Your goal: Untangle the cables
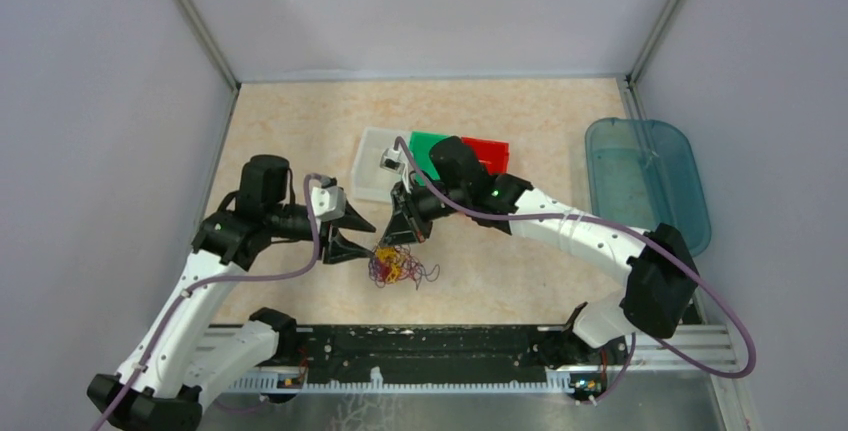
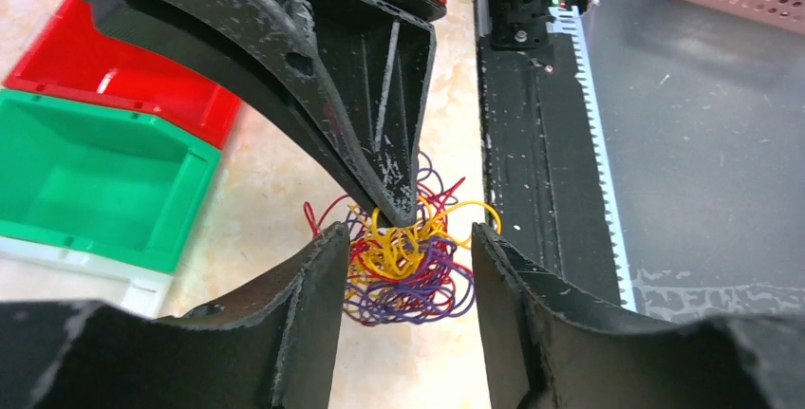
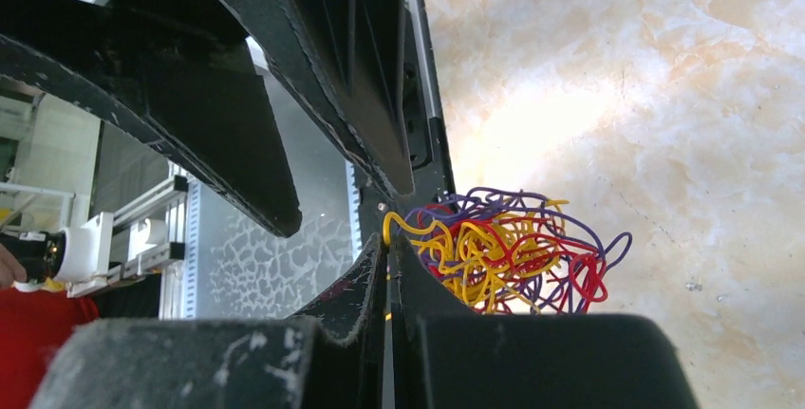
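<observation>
The cables form one loose tangle of red, yellow and purple wires hanging from my right gripper above the beige tabletop in front of the arms. My left gripper is open, and in the left wrist view its fingers flank the cables with the tangle in the gap. My right gripper comes down from the far side onto the top of the tangle. In the right wrist view the right gripper is shut, pinching a yellow loop at the edge of the cables.
A white bin, a green bin and a red bin stand just behind the grippers. A teal tray lies at the right. The black toothed rail runs along the near edge, close to the tangle.
</observation>
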`<state>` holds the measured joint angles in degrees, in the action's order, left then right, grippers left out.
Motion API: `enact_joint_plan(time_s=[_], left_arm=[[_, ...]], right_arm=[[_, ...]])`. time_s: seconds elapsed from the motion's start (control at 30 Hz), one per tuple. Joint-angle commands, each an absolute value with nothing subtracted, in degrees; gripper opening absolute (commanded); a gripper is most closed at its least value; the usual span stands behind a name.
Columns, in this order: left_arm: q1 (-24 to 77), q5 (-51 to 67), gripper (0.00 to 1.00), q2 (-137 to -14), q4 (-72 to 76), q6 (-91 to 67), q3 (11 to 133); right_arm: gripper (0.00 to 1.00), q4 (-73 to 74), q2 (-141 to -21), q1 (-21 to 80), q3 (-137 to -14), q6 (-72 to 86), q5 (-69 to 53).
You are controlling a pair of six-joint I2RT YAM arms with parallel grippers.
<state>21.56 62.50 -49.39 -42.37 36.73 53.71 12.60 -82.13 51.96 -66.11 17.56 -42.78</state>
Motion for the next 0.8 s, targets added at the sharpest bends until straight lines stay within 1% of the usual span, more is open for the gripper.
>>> enact_joint_plan(time_s=[0.0, 0.2, 0.27, 0.6, 0.77], left_arm=[[23.32, 65.05, 0.57, -48.66, -40.50, 34.94, 51.57], [24.68, 64.20, 0.57, -48.60, -37.02, 33.02, 49.60], [24.78, 64.19, 0.54, -48.70, -37.05, 33.25, 49.57], [25.05, 62.85, 0.18, -47.90, -37.03, 33.97, 49.67], [25.01, 62.23, 0.03, -47.30, -37.01, 34.08, 48.99]], right_arm=[[0.00, 9.78, -79.58, 52.96, -68.61, 17.57, -44.79], [0.00, 10.29, -80.03, 53.38, -69.62, 17.26, -45.18], [0.00, 10.62, -80.15, 53.39, -69.90, 17.08, -45.18], [0.00, 12.15, -80.07, 53.40, -69.52, 15.85, -44.51], [0.00, 12.64, -79.43, 53.35, -69.37, 15.55, -44.33]])
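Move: The yellow cable to be pinched sits in the right hand's closed fingertips; from the half-open left hand it lies about 2 cm to the right, 1 cm back and 2 cm below. The rest of the cable tangle hangs under it, its middle some 7 cm below the left hand, 3 cm right and 1 cm back, and about 5 cm below the right hand and 1 cm to its right. From the left hand, the white bin stands some 24 cm straight ahead, the green bin equally far ahead and 11 cm right, both about 20 cm lower. The left hand sinks about 2 cm, easing back and slightly right by roughly 1 cm each, to bring its half-open fingers around the yellow cable, then almost stops and closes them from about half open to nearly shut, pinching the strand right beside the right fingertips. The right hand keeps its shut grip on the same cable and draws back only about 1 cm towards the base, fingers still pointing left and barely turning. ##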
